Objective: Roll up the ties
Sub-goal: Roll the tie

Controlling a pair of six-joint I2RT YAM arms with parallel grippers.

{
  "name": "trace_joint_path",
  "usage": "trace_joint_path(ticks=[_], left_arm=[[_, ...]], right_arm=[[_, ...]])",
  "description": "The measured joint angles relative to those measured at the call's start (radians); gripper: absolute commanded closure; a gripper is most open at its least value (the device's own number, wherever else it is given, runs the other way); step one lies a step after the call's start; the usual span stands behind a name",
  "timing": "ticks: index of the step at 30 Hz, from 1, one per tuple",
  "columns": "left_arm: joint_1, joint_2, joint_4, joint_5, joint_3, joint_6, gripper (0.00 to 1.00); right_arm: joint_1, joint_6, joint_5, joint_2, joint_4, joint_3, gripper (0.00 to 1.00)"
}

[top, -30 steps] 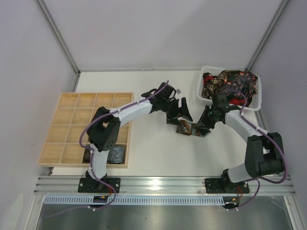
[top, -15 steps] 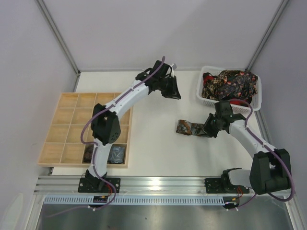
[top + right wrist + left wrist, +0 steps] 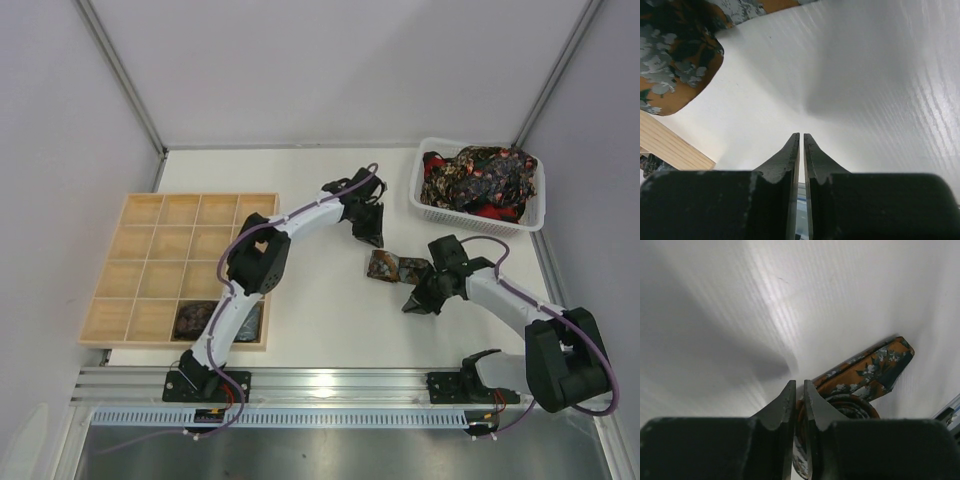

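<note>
A partly rolled tie (image 3: 386, 265), brown-orange with green and pale flecks, lies on the white table between the arms. In the left wrist view its coil (image 3: 852, 407) sits just behind the fingers, and its flat tail (image 3: 870, 367) points away to the right. My left gripper (image 3: 373, 239) (image 3: 797, 382) hovers at the tie's far edge, jaws shut to a thin slit, gripping nothing that I can see. My right gripper (image 3: 415, 304) (image 3: 801, 135) is shut and empty, just on the near right of the tie (image 3: 675, 60). More ties (image 3: 475, 175) are heaped in the basket.
The white mesh basket (image 3: 536, 203) stands at the back right. A pale wooden grid tray (image 3: 150, 265) lies at the left, with dark coils (image 3: 190, 320) in its near cells, partly hidden by the left arm. The tray's corner (image 3: 670, 147) shows in the right wrist view.
The left gripper swung away to the far side, open, and has now come back down beside the tie and shut. The right gripper slid off the tie toward the near side.
</note>
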Motion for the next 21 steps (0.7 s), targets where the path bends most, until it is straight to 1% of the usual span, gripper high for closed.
trace_joint_path(ticks=[5,8,9,15,21], left_arm=[[-0.023,0.000,0.034,0.005,-0.009,0.000,0.84],[-0.026,0.000,0.065,0.011,-0.059,-0.001,0.86],[-0.026,-0.004,0.079,0.033,-0.080,-0.008,0.86],[-0.021,-0.107,0.145,0.067,-0.271,-0.025,0.88],[-0.022,-0.223,0.195,0.119,-0.481,-0.076,0.88]], right_arm=[[0.032,0.035,0.002,0.002,0.026,-0.008,0.88],[0.047,0.048,0.007,0.009,0.043,-0.008,0.87],[0.049,0.052,0.008,0.013,0.046,-0.008,0.87],[0.053,0.061,0.023,0.028,0.047,-0.008,0.87],[0.053,0.047,0.041,0.028,0.037,-0.008,0.87]])
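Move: The rolled part of the tie lies about 5 cm back and 2 cm to the right of the left hand, its middle 1 cm or so below the fingertips. The unrolled tail lies some 11 cm to the right of that hand and 7 cm back; the white basket is about 27 cm to its right and 15 cm ahead. From the right hand, the roll is roughly 11 cm ahead and 7 cm left, the tail 10 cm ahead and 2 cm right. The roll is pushed back by the left hand's nearly shut fingertips at its far left corner: they sink a centimetre or two, edging right, then sweep back about 8 cm and a little left, speeding up as the tips tilt back some 10 degrees. The right hand, nearly shut, stays low in front of the tie, shifting only about 1 cm left. ##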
